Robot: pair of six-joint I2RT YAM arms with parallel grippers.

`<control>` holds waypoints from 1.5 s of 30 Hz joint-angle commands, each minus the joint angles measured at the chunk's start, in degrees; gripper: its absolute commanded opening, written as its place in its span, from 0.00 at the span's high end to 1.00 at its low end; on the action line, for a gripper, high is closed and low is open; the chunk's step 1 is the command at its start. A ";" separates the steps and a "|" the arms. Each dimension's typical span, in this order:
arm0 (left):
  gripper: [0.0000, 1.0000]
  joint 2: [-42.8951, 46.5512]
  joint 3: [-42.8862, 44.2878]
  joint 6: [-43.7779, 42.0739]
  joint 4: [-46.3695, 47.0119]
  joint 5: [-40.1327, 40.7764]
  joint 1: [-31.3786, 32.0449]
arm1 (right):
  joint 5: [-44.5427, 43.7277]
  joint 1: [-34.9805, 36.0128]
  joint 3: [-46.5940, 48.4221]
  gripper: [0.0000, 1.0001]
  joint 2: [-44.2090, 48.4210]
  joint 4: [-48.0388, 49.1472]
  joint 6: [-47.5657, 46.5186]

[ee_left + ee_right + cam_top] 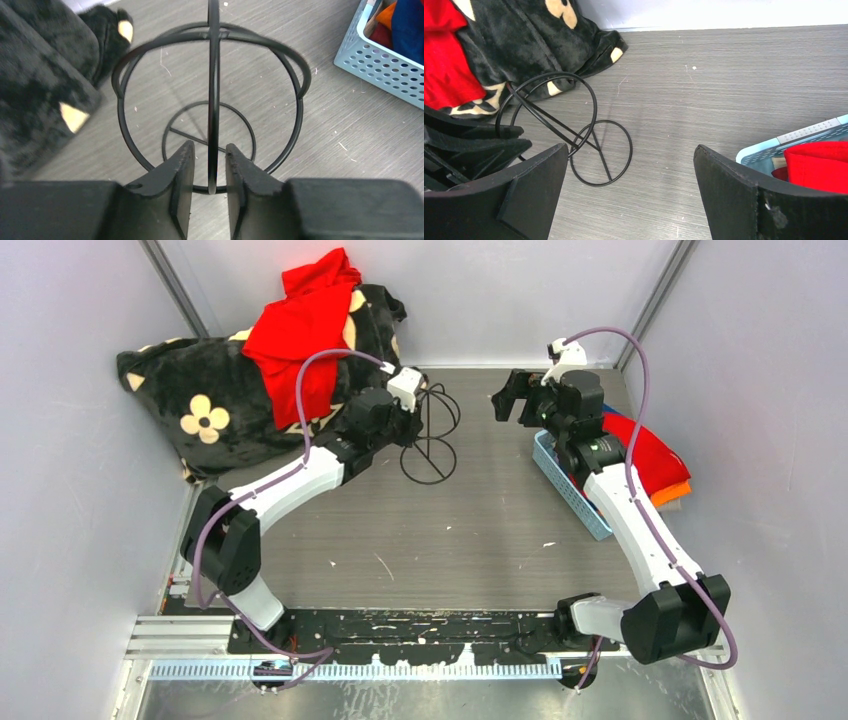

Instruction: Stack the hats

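The hats lie in a light blue basket [572,492] at the right: a red one [652,454] on top and an orange one [671,493] under it. In the left wrist view a blue hat [409,25] and an orange hat [388,12] show in the basket [380,70]. A black wire stand [430,436] stands at the table's middle back. My left gripper [210,147] straddles the stand's upright hoop [213,90], its jaws slightly apart with a gap on each side of the wire. My right gripper [510,400] hovers wide open and holds nothing, left of the basket.
A black blanket with cream flowers [200,405] fills the back left corner, with a bright red garment [310,330] lying over it. Walls close in the table on the left, back and right. The basket stands near the right wall, under my right arm.
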State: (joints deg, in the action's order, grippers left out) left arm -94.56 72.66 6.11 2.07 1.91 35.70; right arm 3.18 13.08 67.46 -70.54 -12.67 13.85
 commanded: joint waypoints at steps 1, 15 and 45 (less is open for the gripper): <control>0.63 2.80 -1.35 1.30 -0.15 -0.47 -0.37 | -1.20 0.23 0.30 0.00 -0.20 3.17 -0.40; 0.47 10.92 -0.17 2.55 -5.10 0.19 -0.20 | -18.22 0.12 8.01 0.00 -3.37 -7.69 2.00; 0.43 19.02 1.01 7.72 -13.31 0.02 0.76 | -31.31 -15.63 -13.29 0.08 -0.40 -13.55 13.51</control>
State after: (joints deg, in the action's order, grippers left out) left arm -77.89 73.89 13.32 -12.75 1.96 36.27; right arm -28.21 -1.21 55.16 -70.46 -30.33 26.37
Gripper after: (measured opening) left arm 0.568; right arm 0.958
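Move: The red hat, heaped on top of the basket, lies about 24 cm right of the right hand, 5 cm back and 20 cm below. The basket's middle is 22 cm right, 9 cm back and 25 cm down, with the orange hat at its near right end, roughly 32 cm right, 12 cm back and 23 cm down. The left fingers are at the wire stand, whose middle is some 4 cm ahead, 4 cm right and 6 cm below them. Towards the red hat in the basket, the right hand swings some 18 cm right, then also sinks 14 cm and draws back, turning nearly 50 degrees clockwise and tipping down, fingers staying wide open. The wire stand is set free: the left fingers open further, dip about 1 cm, then lift and back away, a little to the left. ##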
